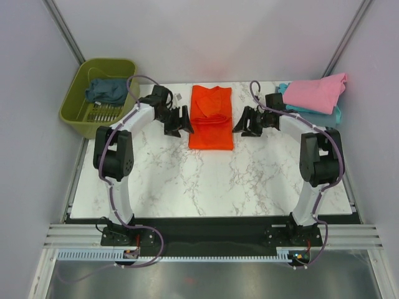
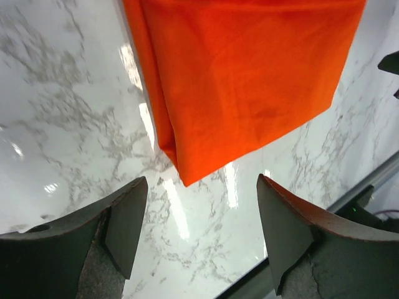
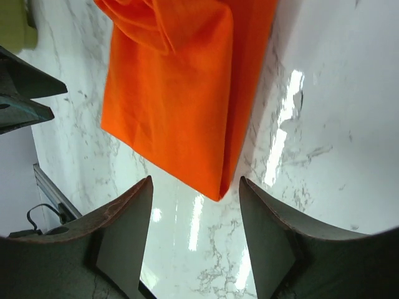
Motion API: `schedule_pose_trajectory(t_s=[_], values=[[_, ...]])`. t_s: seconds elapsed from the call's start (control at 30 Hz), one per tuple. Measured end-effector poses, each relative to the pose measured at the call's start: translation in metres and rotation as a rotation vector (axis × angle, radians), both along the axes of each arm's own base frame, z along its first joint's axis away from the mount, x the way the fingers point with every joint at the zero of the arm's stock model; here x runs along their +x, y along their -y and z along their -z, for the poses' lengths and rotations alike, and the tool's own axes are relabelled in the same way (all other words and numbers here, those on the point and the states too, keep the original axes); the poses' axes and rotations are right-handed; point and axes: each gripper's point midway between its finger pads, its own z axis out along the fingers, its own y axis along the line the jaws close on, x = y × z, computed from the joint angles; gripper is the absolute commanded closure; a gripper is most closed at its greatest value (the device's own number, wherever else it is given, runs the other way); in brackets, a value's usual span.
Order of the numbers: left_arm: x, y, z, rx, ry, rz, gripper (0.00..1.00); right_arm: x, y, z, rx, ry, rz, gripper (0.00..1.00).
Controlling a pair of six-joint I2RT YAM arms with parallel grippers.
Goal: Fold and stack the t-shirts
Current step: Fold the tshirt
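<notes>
The orange-red t-shirt (image 1: 211, 117) lies folded into a narrow strip on the marble table (image 1: 206, 180), with its collar end bunched at the far side. My left gripper (image 1: 179, 122) is open and empty just left of the strip; its near left corner (image 2: 187, 177) lies between my open jaws in the left wrist view. My right gripper (image 1: 244, 123) is open and empty just right of the strip; the near right corner (image 3: 219, 193) lies between its jaws. A pink t-shirt (image 1: 317, 92) lies on a light teal one (image 1: 336, 114) at the far right. A dark slate-blue shirt (image 1: 106, 90) lies in the basket.
An olive-green plastic basket (image 1: 76, 112) stands on the table's far left corner. Grey walls enclose the back and sides. The table's black front edge (image 1: 212, 221) runs near the arm bases.
</notes>
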Motion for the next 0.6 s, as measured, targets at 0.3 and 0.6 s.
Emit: schedule_pose_trajectory(t_s=[0.3, 0.6], values=[[-0.041, 0.001, 0.037, -0.059, -0.206, -0.014, 0.22, -0.053, -0.004, 0.044, 0.043, -0.214, -0.007, 0.30], [-0.050, 0.005, 0.065, -0.094, -0.308, -0.046, 0.23, -0.065, -0.008, 0.063, 0.082, -0.291, 0.005, 0.31]])
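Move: The left hand is going for the red t-shirt's near left corner, about 5 cm back, 2 cm to its right and 9 cm below. For the right hand it is the near right corner, roughly 6 cm back, 3 cm to its left and 9 cm below. The shirt's folded-over flap lies some 6 cm ahead of the left hand and 10 cm to its right. The stack of folded shirts is about 11 cm ahead of the right hand and 25 cm to its right. Down and back together, both hands sink about 6 cm while drawing some 5 to 6 cm towards the robot, each closing in on its own near corner of the folded t-shirt. Most of the drawing back comes first, and the end is mainly descent. Both wrists tip the fingers nearly 20 degrees more steeply down, the grippers staying wide open beside the corners. ##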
